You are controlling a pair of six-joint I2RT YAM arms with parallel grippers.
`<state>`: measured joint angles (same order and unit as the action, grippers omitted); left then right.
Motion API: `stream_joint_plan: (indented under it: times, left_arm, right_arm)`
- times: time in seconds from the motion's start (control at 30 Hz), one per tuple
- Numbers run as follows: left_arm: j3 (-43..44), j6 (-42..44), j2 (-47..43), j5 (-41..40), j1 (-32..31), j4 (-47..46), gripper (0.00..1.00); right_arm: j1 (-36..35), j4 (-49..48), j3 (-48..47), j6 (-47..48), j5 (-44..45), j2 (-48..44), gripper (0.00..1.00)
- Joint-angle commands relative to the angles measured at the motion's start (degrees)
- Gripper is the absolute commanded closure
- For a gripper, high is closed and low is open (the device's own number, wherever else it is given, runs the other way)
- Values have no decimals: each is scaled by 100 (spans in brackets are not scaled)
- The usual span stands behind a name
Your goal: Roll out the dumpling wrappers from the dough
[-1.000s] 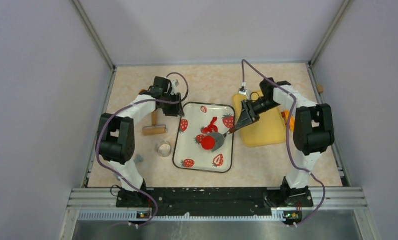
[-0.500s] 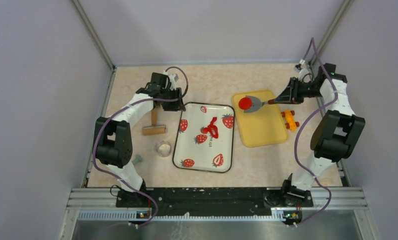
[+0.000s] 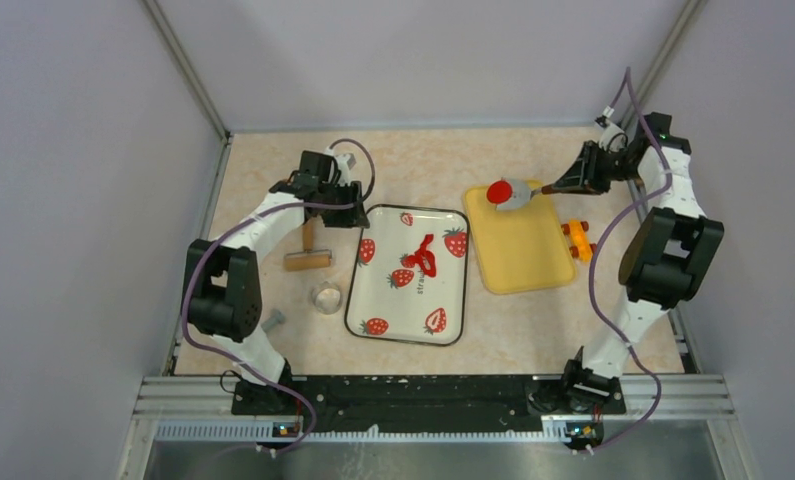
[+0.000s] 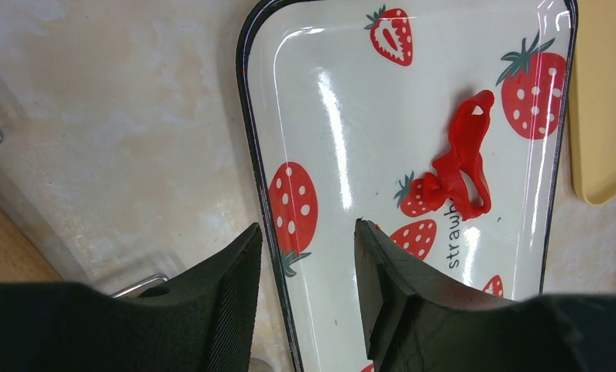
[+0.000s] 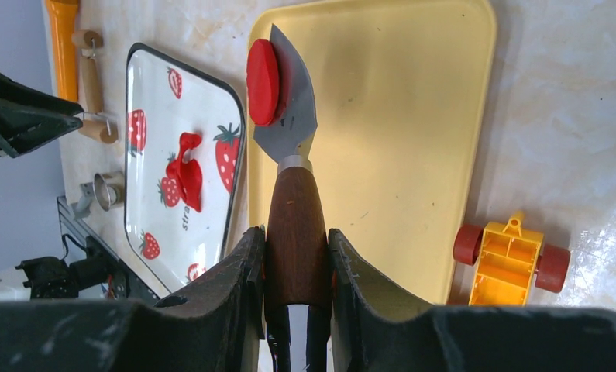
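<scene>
A round red dumpling wrapper (image 3: 499, 191) lies on the metal blade of a wooden-handled spatula (image 3: 529, 192), held over the far left corner of the yellow tray (image 3: 529, 258). My right gripper (image 3: 573, 181) is shut on the spatula's handle. In the right wrist view the gripper (image 5: 295, 232) clamps the handle (image 5: 295, 209) and the wrapper (image 5: 262, 71) sits on the tilted blade. A ragged red dough scrap (image 3: 423, 255) lies on the strawberry tray (image 3: 413, 310). My left gripper (image 3: 348, 212) is open and empty over that tray's left rim (image 4: 250, 139), with the scrap (image 4: 463, 159) ahead of it.
A wooden rolling pin (image 3: 308, 250) and a round metal cutter (image 3: 326, 297) lie left of the strawberry tray. A yellow toy car (image 3: 577, 238) with red wheels sits right of the yellow tray, also in the right wrist view (image 5: 514, 256). Walls close in the table.
My right gripper carried the spatula with the wrapper off the strawberry tray and over to the yellow tray's far left corner. The left arm barely moved.
</scene>
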<state>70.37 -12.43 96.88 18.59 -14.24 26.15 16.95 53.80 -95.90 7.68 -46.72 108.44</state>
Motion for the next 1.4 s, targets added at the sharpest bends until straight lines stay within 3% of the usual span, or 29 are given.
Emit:
stream_joint_plan:
  times: [0.0, 0.47, 0.93, 1.37]
  left_arm:
    - [-85, 143, -315, -26, 9, -93, 50]
    - [-394, 286, -603, -161, 9, -100, 48]
    - [-686, 135, -850, -139, 76, -339, 45]
    - [-928, -260, -1061, 143, 456, -533, 45]
  right_arm:
    - [-112, -155, -329, -233, -187, 137, 100]
    - [-525, 14, -544, -482, 169, 732, 100]
    - [-1107, 750, -1935, -93, 2728, 1263, 100]
    - [-1326, 672, -2446, 400, 3876, 781, 100]
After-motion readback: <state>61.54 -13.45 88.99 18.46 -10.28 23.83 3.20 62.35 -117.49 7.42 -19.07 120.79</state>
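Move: The right hand grips the spatula carrying the red dough round, which is about 7 cm ahead, 10 cm left and 10 cm below. The landing spot on the yellow board's far-left part is roughly 6 cm ahead, 13 cm left and 16 cm down; the toy car is 2 cm back and 8 cm right, some 15 cm lower. From the empty left hand the landing spot is about 10 cm ahead, 28 cm right and 9 cm down. Right hand sinks left 5 cm towards the board, then forward-up, rolling the spatula left-side-down 25 degrees; left hand retreats. ##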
